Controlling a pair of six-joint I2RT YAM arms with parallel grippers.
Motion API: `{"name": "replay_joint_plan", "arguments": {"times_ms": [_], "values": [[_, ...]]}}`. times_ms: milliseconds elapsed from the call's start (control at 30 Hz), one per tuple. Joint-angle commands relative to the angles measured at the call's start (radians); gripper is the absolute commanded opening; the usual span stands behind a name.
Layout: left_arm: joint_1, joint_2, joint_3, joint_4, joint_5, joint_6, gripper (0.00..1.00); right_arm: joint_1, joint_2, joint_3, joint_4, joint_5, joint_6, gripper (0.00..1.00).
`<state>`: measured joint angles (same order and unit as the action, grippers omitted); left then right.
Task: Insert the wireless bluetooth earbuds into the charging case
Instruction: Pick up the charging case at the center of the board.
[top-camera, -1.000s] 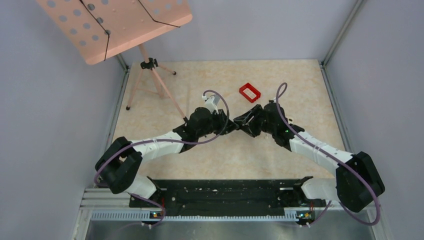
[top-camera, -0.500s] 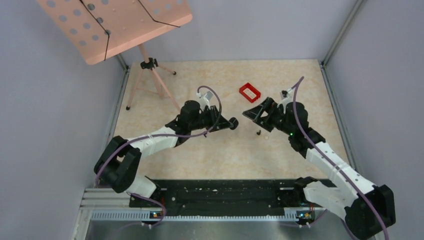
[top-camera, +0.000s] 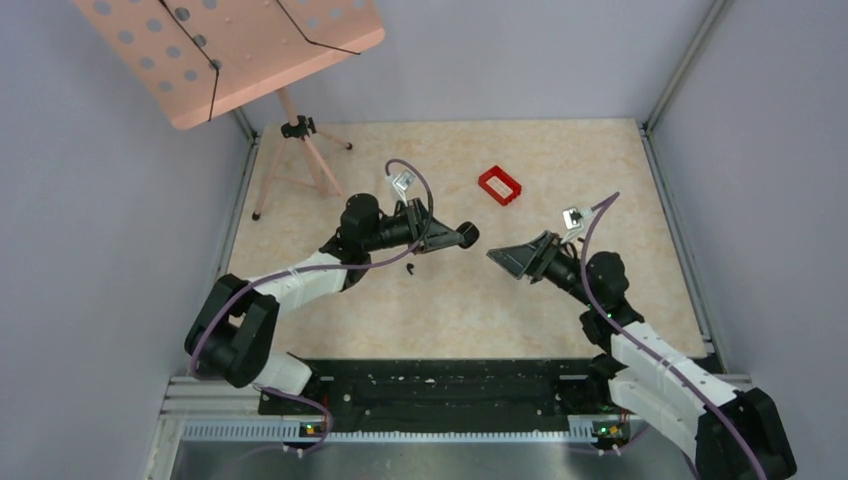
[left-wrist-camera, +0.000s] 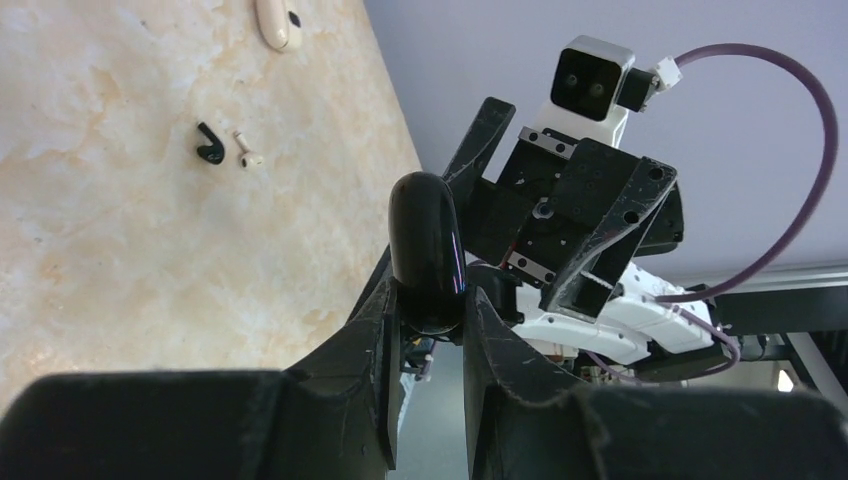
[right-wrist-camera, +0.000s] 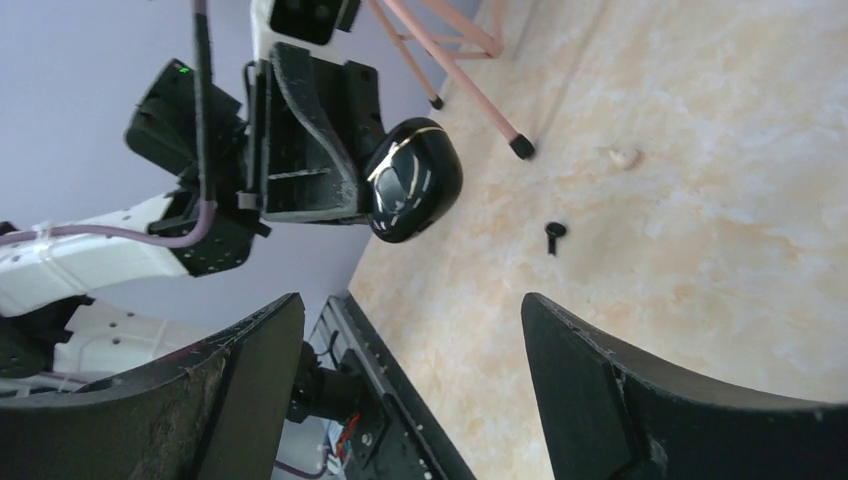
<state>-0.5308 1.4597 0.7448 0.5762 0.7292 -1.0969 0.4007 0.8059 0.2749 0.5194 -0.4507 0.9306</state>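
Note:
My left gripper (top-camera: 460, 239) is shut on the glossy black charging case (top-camera: 468, 236) and holds it closed above the table, its end sticking out past the fingertips (left-wrist-camera: 425, 240). My right gripper (top-camera: 505, 258) is open and empty, facing the case (right-wrist-camera: 412, 180) from the right with a gap between them. A dark earbud (top-camera: 410, 267) lies on the table below the left gripper and also shows in the right wrist view (right-wrist-camera: 553, 233), with a pale bud (right-wrist-camera: 623, 157) farther off. The left wrist view shows a dark piece (left-wrist-camera: 208, 143), a small pale piece (left-wrist-camera: 247, 152) and a cream bud (left-wrist-camera: 279, 20).
A red rectangular tray (top-camera: 500, 185) lies behind the grippers. A pink music stand (top-camera: 230, 50) stands at the back left on a tripod (top-camera: 320, 170); one foot (right-wrist-camera: 520, 147) is near the pale bud. Grey walls enclose the table.
The grippers were together at the centre. Now they have drawn apart: the left moved left and back with the case, the right pulled back toward the near right, open.

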Motion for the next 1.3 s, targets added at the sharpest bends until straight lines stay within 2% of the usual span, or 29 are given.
{"name": "replay_joint_plan", "arguments": {"times_ms": [0, 133, 167, 300, 433, 567, 667, 767, 1033, 1267], "values": [[0.002, -0.042, -0.014, 0.164, 0.027, -0.077, 0.0, -0.006, 0.05, -0.015, 0.37, -0.035, 0.095, 0.81], [0.001, -0.066, -0.01, 0.134, -0.001, -0.059, 0.0, -0.004, 0.145, -0.038, 0.549, -0.063, 0.164, 0.83], [0.0, -0.079, -0.01, 0.126, -0.011, -0.05, 0.0, -0.004, 0.21, -0.049, 0.655, -0.065, 0.206, 0.82], [0.001, -0.091, -0.001, 0.116, -0.001, -0.05, 0.0, -0.003, 0.32, -0.052, 0.852, -0.069, 0.26, 0.82], [0.0, -0.084, -0.005, 0.148, 0.006, -0.073, 0.0, 0.008, 0.445, -0.015, 0.965, -0.082, 0.292, 0.82], [0.001, -0.087, -0.014, 0.153, 0.001, -0.072, 0.0, 0.022, 0.577, 0.036, 1.105, -0.114, 0.347, 0.77], [0.001, -0.091, -0.019, 0.171, -0.001, -0.081, 0.0, 0.025, 0.663, 0.06, 1.195, -0.12, 0.401, 0.69], [0.001, -0.097, -0.024, 0.173, -0.003, -0.081, 0.0, 0.033, 0.699, 0.077, 1.204, -0.12, 0.404, 0.64], [0.001, -0.096, -0.029, 0.155, -0.007, -0.069, 0.0, 0.049, 0.707, 0.113, 1.204, -0.103, 0.401, 0.62], [0.0, -0.108, -0.03, 0.142, -0.011, -0.056, 0.0, 0.068, 0.735, 0.157, 1.204, -0.123, 0.414, 0.41]]}}
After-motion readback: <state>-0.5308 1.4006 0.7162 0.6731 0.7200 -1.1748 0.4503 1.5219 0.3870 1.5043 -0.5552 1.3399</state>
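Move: My left hand still holds the charging case at its fingertips, its middle about 2 cm to the right of that hand and 1 cm ahead. From my open right hand the case is about 5 cm ahead, 6 cm left and 1 cm higher. On the board, some 22 cm below my right hand, the right black earbud lies about 10 cm ahead and 8 cm right, the right white earbud 8 cm ahead and 12 cm right. I bring my right hand in to the case from its free side: first up about 3 cm, then left and forward with a short dip, then up again, some 5 cm left in all. Its fingertips tilt up and swing slightly counter-clockwise, about 25 degrees altogether, while the fingers narrow around the case to lie against its sides. My left hand keeps its grip, lifting about 3 cm and then holding nearly still. ##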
